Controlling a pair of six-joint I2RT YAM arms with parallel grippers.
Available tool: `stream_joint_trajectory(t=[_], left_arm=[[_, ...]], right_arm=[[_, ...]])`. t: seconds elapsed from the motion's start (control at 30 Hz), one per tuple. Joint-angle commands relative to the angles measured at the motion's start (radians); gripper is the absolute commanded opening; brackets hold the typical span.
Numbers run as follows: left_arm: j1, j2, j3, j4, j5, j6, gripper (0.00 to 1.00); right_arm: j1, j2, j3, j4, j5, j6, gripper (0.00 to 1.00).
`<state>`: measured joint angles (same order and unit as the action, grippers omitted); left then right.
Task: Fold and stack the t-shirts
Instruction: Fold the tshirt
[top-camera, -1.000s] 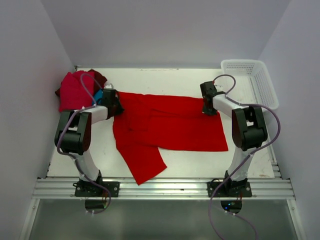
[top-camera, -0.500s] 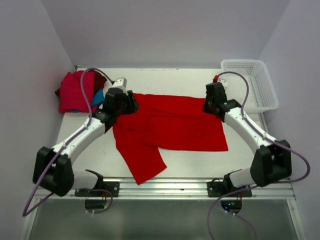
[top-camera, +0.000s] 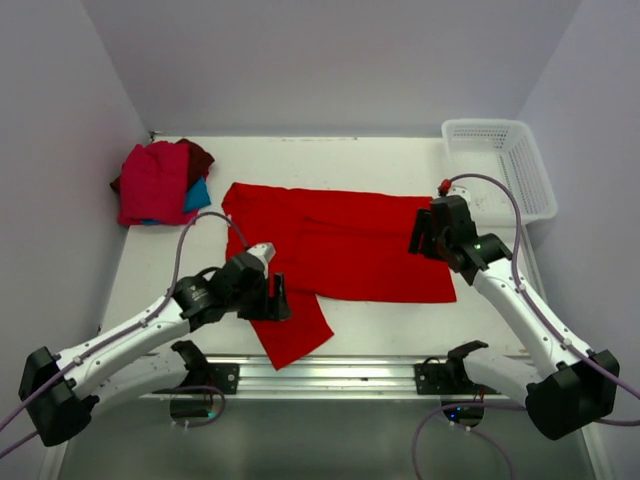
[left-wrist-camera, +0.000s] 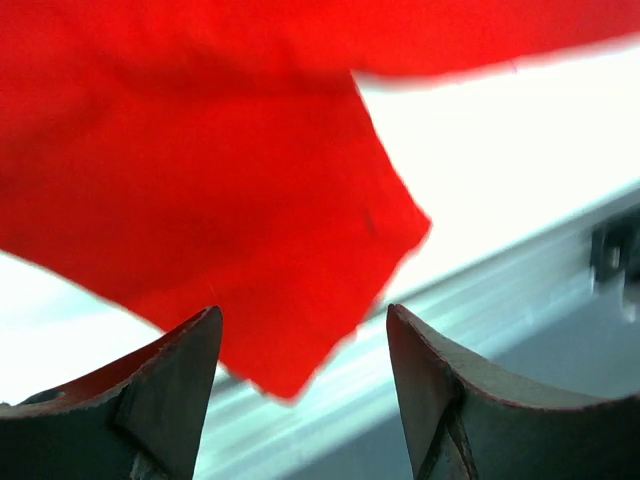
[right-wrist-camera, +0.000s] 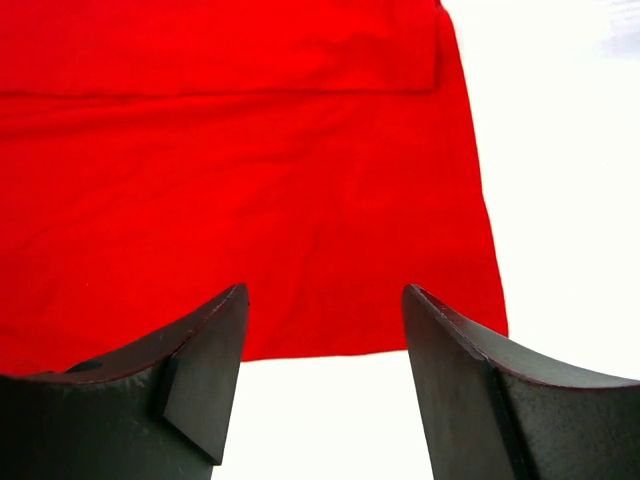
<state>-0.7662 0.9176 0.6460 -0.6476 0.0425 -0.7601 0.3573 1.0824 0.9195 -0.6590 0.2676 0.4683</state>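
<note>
A large bright red t-shirt (top-camera: 340, 245) lies spread flat across the middle of the table, one sleeve (top-camera: 295, 335) reaching toward the near edge. It also shows in the left wrist view (left-wrist-camera: 200, 170) and the right wrist view (right-wrist-camera: 240, 150). My left gripper (top-camera: 280, 300) is open and empty, hovering over that near sleeve. My right gripper (top-camera: 422, 235) is open and empty above the shirt's right end. A pile of folded shirts, red (top-camera: 152, 185), dark maroon (top-camera: 200, 155) and teal-blue (top-camera: 197, 193), sits at the far left corner.
A white plastic mesh basket (top-camera: 500, 165) stands at the far right corner. An aluminium rail (top-camera: 330, 375) runs along the near table edge, also visible in the left wrist view (left-wrist-camera: 480, 290).
Both arms have pulled back from the shirt's far edge toward the near side. The left gripper has moved from the collar area down to the near sleeve. The shirt lies flat, let go.
</note>
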Motion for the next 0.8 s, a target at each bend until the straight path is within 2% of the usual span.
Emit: stream_joint_trajectory(t=[0.0, 0.1, 0.13, 0.17, 0.27, 0.3, 0.4, 0.5, 0.6, 0.77], left_arm=[[-0.149, -0.048, -0.028, -0.161, 0.031, -0.189, 0.71], [-0.326, -0.002, -0.054, -0.193, 0.030, -0.283, 0.71], [-0.369, 0.048, -0.065, -0.173, 0.031, -0.301, 0.70], [-0.465, 0.078, -0.065, -0.158, 0.030, -0.326, 0.70], [-0.600, 0.229, -0.036, -0.155, -0.021, -0.328, 0.70], [-0.620, 0.295, -0.023, -0.158, -0.073, -0.315, 0.69], [-0.660, 0.355, -0.017, -0.117, -0.101, -0.289, 0.68], [-0.673, 0.382, -0.016, -0.093, -0.163, -0.271, 0.66], [-0.696, 0.391, 0.049, -0.153, -0.258, -0.263, 0.66], [-0.734, 0.395, 0.096, -0.120, -0.314, -0.228, 0.66]], right_arm=[[-0.001, -0.035, -0.014, -0.045, -0.013, -0.020, 0.67], [-0.001, -0.039, -0.011, -0.051, -0.024, -0.016, 0.68], [-0.001, -0.041, -0.013, -0.048, -0.024, -0.016, 0.68], [-0.001, -0.045, -0.018, -0.045, -0.024, -0.016, 0.68], [-0.001, -0.053, -0.021, -0.045, -0.018, -0.016, 0.68], [-0.001, -0.058, -0.022, -0.048, -0.018, -0.016, 0.68], [-0.001, -0.070, -0.025, -0.051, -0.016, -0.016, 0.68], [-0.001, -0.084, -0.030, -0.051, -0.018, -0.016, 0.68], [-0.001, -0.078, -0.030, -0.048, -0.018, -0.016, 0.68], [-0.001, -0.061, -0.024, -0.051, -0.016, -0.017, 0.68]])
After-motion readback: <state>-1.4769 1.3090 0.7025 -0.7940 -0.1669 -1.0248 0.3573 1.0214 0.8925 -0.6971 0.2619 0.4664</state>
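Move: The sleeve tip, lying over the front rail, is about 9 cm back from the left hand, 2 cm to its left and some 10 cm below. The shirt's armpit corner lies about 11 cm ahead and 7 cm right of that hand; the shirt's body is centred some 24 cm ahead and 13 cm right. From the right hand, the sleeve tip is roughly 24 cm back, 32 cm left and 15 cm below. Still open, the left hand sweeps back about 15 cm and down beyond the sleeve tip, rolling 30 degrees. ##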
